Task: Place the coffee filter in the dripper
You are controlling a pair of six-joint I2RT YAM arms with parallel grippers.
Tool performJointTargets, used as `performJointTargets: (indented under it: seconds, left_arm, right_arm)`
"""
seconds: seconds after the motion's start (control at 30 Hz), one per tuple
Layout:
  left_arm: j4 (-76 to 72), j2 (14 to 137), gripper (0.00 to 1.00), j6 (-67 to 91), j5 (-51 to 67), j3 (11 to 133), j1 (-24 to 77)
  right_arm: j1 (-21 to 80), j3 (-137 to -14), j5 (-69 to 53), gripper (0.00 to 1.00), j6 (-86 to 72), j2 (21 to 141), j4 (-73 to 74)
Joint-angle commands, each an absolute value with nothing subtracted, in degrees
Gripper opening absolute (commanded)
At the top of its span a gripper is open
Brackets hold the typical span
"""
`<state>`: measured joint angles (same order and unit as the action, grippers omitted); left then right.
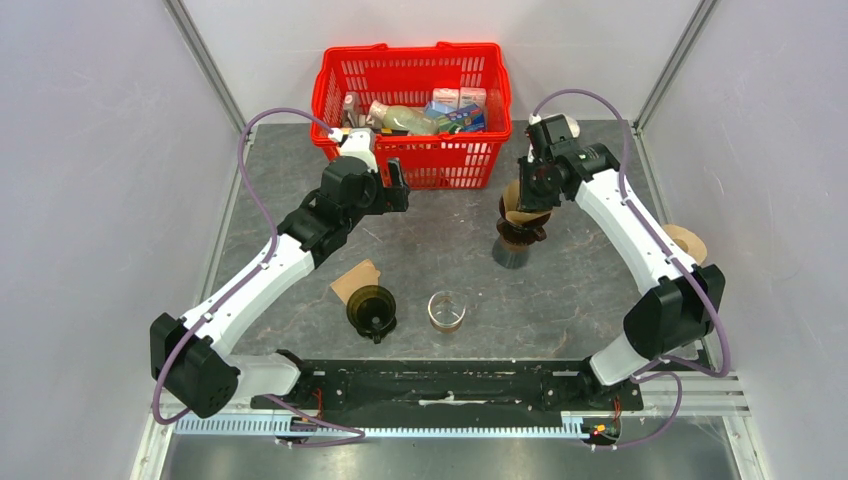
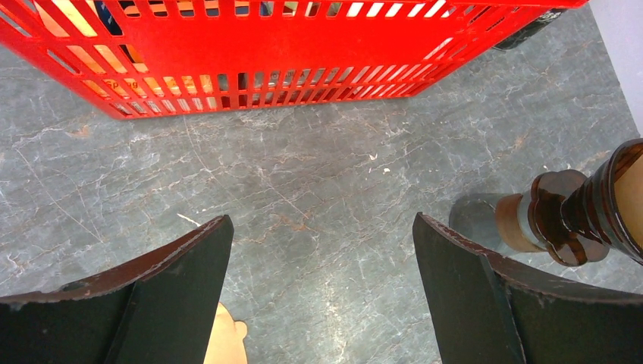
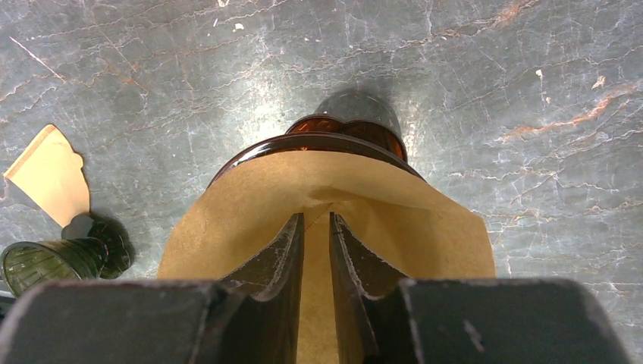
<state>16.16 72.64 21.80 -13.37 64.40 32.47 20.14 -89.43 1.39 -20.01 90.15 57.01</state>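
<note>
The brown paper coffee filter (image 3: 250, 205) sits opened inside the amber dripper (image 3: 303, 140), which stands on a dark cup (image 1: 512, 252) right of the table's middle. My right gripper (image 3: 316, 216) reaches down into the filter's cone; a narrow gap separates its fingers and only the paper's inner wall shows through it. In the top view the right gripper (image 1: 525, 200) covers part of the filter (image 1: 513, 197). My left gripper (image 2: 322, 218) hangs wide open over bare table near the basket, with the dripper (image 2: 584, 212) at its right edge; the top view shows the left gripper (image 1: 397, 182) too.
A red basket (image 1: 410, 95) of groceries stands at the back. A dark green dripper (image 1: 372, 308) and a loose filter (image 1: 355, 278) lie front left, with a glass (image 1: 447, 310) beside them. A round tan object sits at the right edge.
</note>
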Motion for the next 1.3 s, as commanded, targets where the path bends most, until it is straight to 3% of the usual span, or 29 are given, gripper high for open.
performJointTargets:
  seconds: [0.0,0.2,0.37,0.47,0.53,0.57,0.73,0.9,1.07,1.27]
  left_arm:
    - [14.52,72.6,0.96,23.55,-13.06,64.86,32.17]
    - [14.5,72.61,0.96,23.55,-12.88,64.95,32.16]
    - [14.68,72.17,0.96,23.64,-12.84,64.95,32.18]
    - [14.8,71.83,0.96,23.82,-12.76,64.79,32.25]
    - [14.83,71.5,0.95,24.06,-12.66,64.69,32.23]
    - [14.94,71.37,0.96,24.13,-12.58,64.69,32.26]
    - [15.48,71.17,0.96,24.97,-12.31,64.69,32.23]
    - [16.97,71.1,0.96,26.11,-12.27,65.04,32.19]
    - [22.0,70.73,0.96,29.47,-17.48,65.85,32.17]
    - [36.25,69.81,0.95,39.82,-25.07,65.55,31.82]
  right_arm:
    - [20.47,-91.53,2.02,0.26,-20.52,88.98,55.94]
    - [20.47,-93.81,3.84,0.28,-20.26,86.85,55.02]
    - [20.47,-92.25,6.3,0.41,-20.18,81.29,49.72]
    - [20.46,-88.91,8.65,0.63,-19.84,76.7,45.64]
    - [20.42,-86.24,10.47,0.91,-19.65,73.18,43.01]
    - [20.4,-84.48,11.26,0.97,-19.58,71.67,41.79]
    - [20.39,-73.21,10.83,0.97,-20.93,60.25,31.5]
    - [20.39,-65.54,0.34,0.97,-20.09,52.05,25.47]
    - [20.39,-65.02,-12.2,0.97,-20.46,50.8,25.95]
    - [20.43,-63.28,-14.22,0.97,-23.5,53.22,22.81]
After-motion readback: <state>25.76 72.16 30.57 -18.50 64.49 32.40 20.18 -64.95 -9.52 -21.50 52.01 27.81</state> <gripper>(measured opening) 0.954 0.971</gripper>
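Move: My right fingertips are still inside the coffee filter. The filter's middle is about 1 cm ahead and some 3 cm below my right hand, with the dripper and then the carafe under it. From that hand the canister stands about 19 cm ahead and 8 cm right, the red basket some 20 cm ahead and 19 cm left, the empty glass roughly 14 cm back and 12 cm left, all lower. The filter lies about 24 cm right of my left hand, level ahead, some 8 cm lower. I lift my right hand up out of the coffee filter, about 13 cm in all, spreading the nearly shut fingers wide on the way and tipping them up from steeply down to more forward. Part-way up I also draw back some 7 cm, swinging a little right and then left again, ending above and behind the dripper. Late on, my empty left hand sinks and drifts left, still open. ##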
